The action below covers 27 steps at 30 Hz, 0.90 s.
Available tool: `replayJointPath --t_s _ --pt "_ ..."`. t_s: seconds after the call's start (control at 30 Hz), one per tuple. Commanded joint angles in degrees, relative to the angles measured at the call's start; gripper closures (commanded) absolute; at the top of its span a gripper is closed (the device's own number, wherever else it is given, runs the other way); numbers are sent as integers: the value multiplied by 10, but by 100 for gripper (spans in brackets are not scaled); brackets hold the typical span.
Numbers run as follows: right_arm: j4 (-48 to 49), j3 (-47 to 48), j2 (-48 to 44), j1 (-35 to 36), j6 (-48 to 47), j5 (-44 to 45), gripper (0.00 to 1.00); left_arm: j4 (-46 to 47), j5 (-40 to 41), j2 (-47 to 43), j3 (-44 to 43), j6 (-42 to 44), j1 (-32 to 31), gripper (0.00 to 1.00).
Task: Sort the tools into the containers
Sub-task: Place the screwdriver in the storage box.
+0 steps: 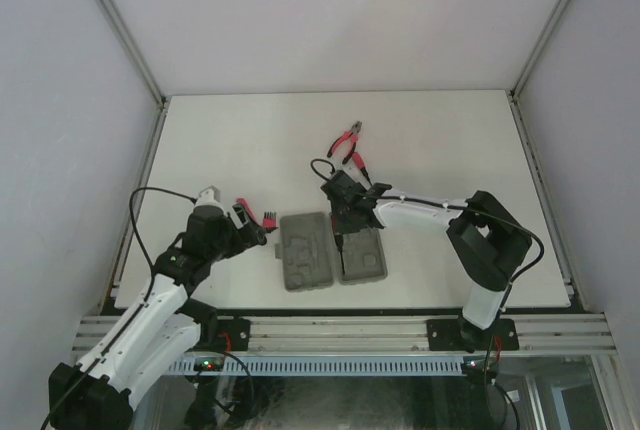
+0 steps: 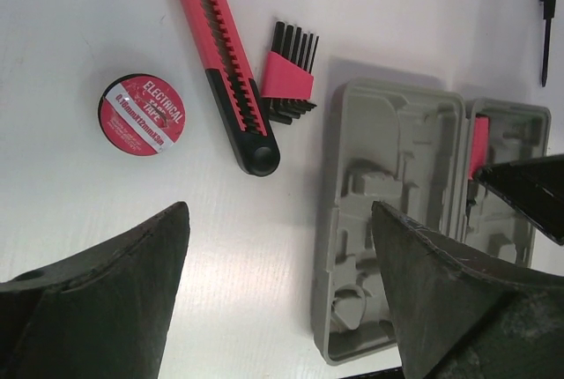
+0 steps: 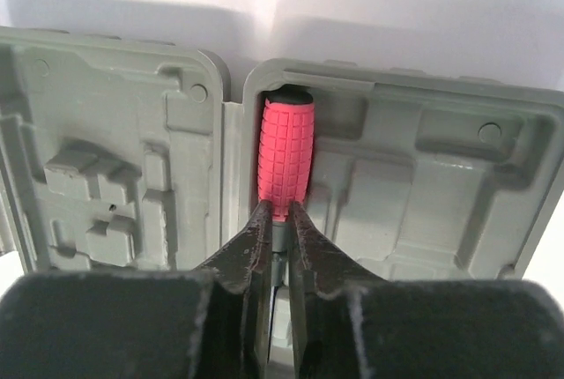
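The grey tool case (image 1: 305,250) lies open in two halves near the front of the table. My right gripper (image 3: 280,216) is shut on the neck of a red-handled driver (image 3: 285,154), whose handle lies in a slot of the right half (image 3: 423,185), beside the hinge. My left gripper (image 2: 282,264) hangs open over bare table just left of the case (image 2: 388,220), holding nothing. A red tape disc (image 2: 142,115), a red-black cutter (image 2: 225,62) and a comb-like key set (image 2: 289,75) lie left of the case. Red-handled pliers (image 1: 348,140) and a thin screwdriver (image 1: 358,165) lie behind it.
White walls and metal rails enclose the white table (image 1: 450,130). The right arm (image 1: 430,212) stretches leftwards over the case's right half. Its black gripper (image 2: 529,194) shows at the right edge of the left wrist view.
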<state>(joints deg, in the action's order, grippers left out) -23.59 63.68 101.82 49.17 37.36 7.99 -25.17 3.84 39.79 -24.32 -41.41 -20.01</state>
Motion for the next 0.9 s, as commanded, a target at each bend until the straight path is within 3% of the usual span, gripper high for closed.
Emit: replayJointPath --t_s 0.0,0.17,0.4,0.63,0.87 --pt "-142 15 -15 7 -13 -16 89 -9 0 -11 -21 5 -2 13" --pt "-139 59 -55 14 -32 -4 75 -37 11 -26 -40 21 -2 13" --pt "-117 65 -132 5 -54 20 65 -83 23 -38 -92 34 -2 12" --pt "-100 64 -175 -38 -95 43 60 -128 18 -40 -164 91 -2 12" --pt "-58 66 -138 -138 -162 -15 59 -169 27 -31 -228 141 -2 12"
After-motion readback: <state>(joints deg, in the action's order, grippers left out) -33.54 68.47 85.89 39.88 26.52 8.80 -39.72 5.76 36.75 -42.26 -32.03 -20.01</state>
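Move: The right fingers are nearly shut at the handle of the screwdriver lying in the storage box; its middle is about 3 cm back and 1 cm down. The loose screwdriver lies some 15 cm ahead and 6 cm right, 2 cm lower, with the pliers about 21 cm ahead and 2 cm right. From the left hand, the loose screwdriver is roughly 13 cm ahead, 24 cm right and 8 cm below. Right fingers leave the boxed screwdriver, opening partway: back-right, up 11 cm, then forward-right; left hand rises 10. ##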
